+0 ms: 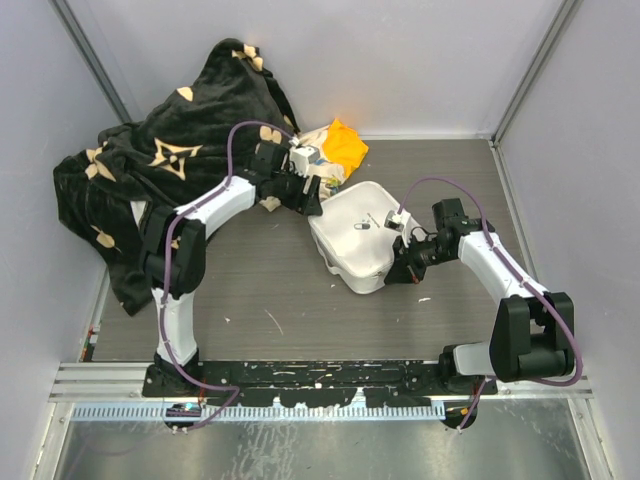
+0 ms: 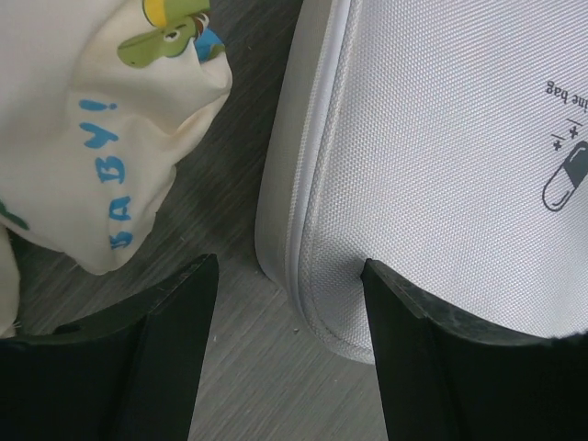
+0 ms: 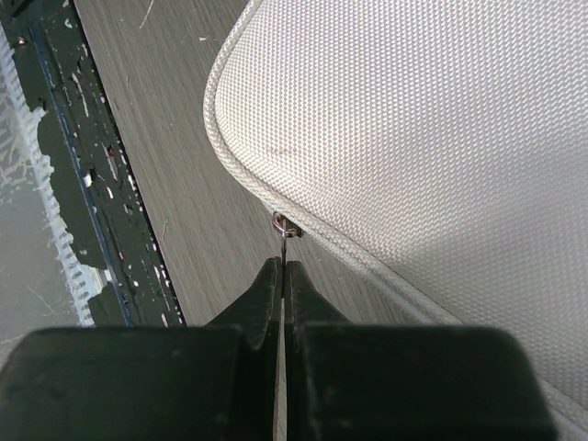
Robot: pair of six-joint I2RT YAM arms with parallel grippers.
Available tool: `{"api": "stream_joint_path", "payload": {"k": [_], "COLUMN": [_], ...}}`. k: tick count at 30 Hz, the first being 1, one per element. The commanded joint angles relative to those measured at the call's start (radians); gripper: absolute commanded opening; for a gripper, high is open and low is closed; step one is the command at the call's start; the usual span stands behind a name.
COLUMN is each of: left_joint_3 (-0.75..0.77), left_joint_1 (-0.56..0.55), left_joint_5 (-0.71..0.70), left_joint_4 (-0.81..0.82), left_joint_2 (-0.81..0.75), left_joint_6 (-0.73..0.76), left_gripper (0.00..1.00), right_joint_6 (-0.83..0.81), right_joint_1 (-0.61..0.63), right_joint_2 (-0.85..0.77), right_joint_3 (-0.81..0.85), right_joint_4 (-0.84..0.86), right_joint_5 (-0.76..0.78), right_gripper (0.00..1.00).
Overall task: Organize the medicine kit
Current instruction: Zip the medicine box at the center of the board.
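Note:
The medicine kit (image 1: 352, 232) is a pale grey zip case with a small pill logo (image 2: 565, 179), lying closed on the table's middle. My left gripper (image 2: 287, 266) is open at its far-left corner. One finger (image 2: 404, 340) rests against the kit's (image 2: 441, 138) lid and the other stands over the bare table, so the corner sits between the jaws unpinched. My right gripper (image 3: 280, 268) is shut on the thin metal zipper pull (image 3: 287, 226) at the kit's (image 3: 432, 138) near-right edge. From above, the left gripper (image 1: 306, 196) and right gripper (image 1: 402, 266) flank the case.
A black blanket with tan flower marks (image 1: 170, 160) is heaped at the back left. A cream cloth printed "BABY!" (image 2: 101, 138) with an orange piece (image 1: 343, 143) lies just behind the kit. A black rail (image 1: 300, 375) runs along the near edge. Grey walls close in both sides.

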Motion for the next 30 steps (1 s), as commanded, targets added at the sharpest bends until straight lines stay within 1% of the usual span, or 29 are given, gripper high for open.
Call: {"api": "stream_joint_path", "payload": {"k": [1,3,4,5,6,7,10,12,13,19,22,26,30], "left_joint_3": [0.076,0.067,0.056,0.034,0.014,-0.011,-0.100,-0.160,-0.194,-0.408,-0.509,-0.635,-0.688], "left_joint_1": [-0.006,-0.005,-0.005,-0.006,-0.005,-0.007,-0.007,-0.008,-0.008,-0.006,-0.006,-0.018,-0.017], "left_joint_5": [0.100,0.128,0.140,0.149,0.161,0.169,0.183,0.162,0.143,-0.015,-0.062,-0.117,-0.169], "left_joint_4": [-0.058,-0.052,-0.044,-0.034,-0.022,-0.003,0.059,0.097,0.113,0.217,0.276,0.377,0.436], "left_joint_2": [0.045,0.060,0.060,0.057,0.051,0.040,0.004,-0.027,-0.046,-0.211,-0.283,-0.327,-0.330], "left_joint_6": [-0.063,-0.081,-0.094,-0.106,-0.122,-0.142,-0.213,-0.251,-0.264,-0.351,-0.444,-0.550,-0.615], "left_gripper": [0.64,0.57,0.52,0.45,0.41,0.33,0.12,0.03,0.01,0.00,0.00,0.00,0.00], "right_joint_6": [-0.017,-0.002,0.018,0.041,0.061,0.077,0.124,0.150,0.162,0.213,0.206,0.162,0.088], "right_joint_1": [-0.004,-0.004,-0.004,-0.004,-0.004,-0.004,-0.004,-0.004,-0.004,-0.004,-0.004,-0.004,-0.004], "right_joint_2": [-0.041,-0.044,-0.046,-0.047,-0.049,-0.052,-0.065,-0.066,-0.063,-0.013,0.027,0.051,0.021], "right_joint_3": [0.008,0.006,0.006,0.007,0.010,0.011,0.007,0.010,0.013,0.074,0.106,0.091,0.036], "right_joint_4": [0.038,0.054,0.067,0.083,0.097,0.108,0.151,0.178,0.190,0.246,0.266,0.264,0.238], "right_joint_5": [-0.022,0.004,0.023,0.044,0.059,0.069,0.096,0.124,0.142,0.264,0.303,0.290,0.240], "right_gripper": [0.01,0.01,0.01,0.01,0.01,0.01,0.01,0.01,0.01,0.01,0.01,0.01,0.01]}}
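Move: The left hand is open around the medicine box's far left corner, whose rim lies about 2 cm below and 1 cm back and right of the hand point; the box's middle is roughly 7 cm back and 12 cm right. The patterned cloth lies some 10 cm ahead. The right hand still grips the zipper pull at its fingertips beside the near corner, with the box's middle about 11 cm ahead and 7 cm left. The left hand sinks about 1.5 cm, shuts on the seam at the box's far left corner, then draws it some 5 cm back and as far left, turning counter-clockwise. The right hand, keeping its pinch on the zipper pull, eases 4 cm right and 2 cm down, then swings about 5 cm forward, its fingertips dipping steeper. ##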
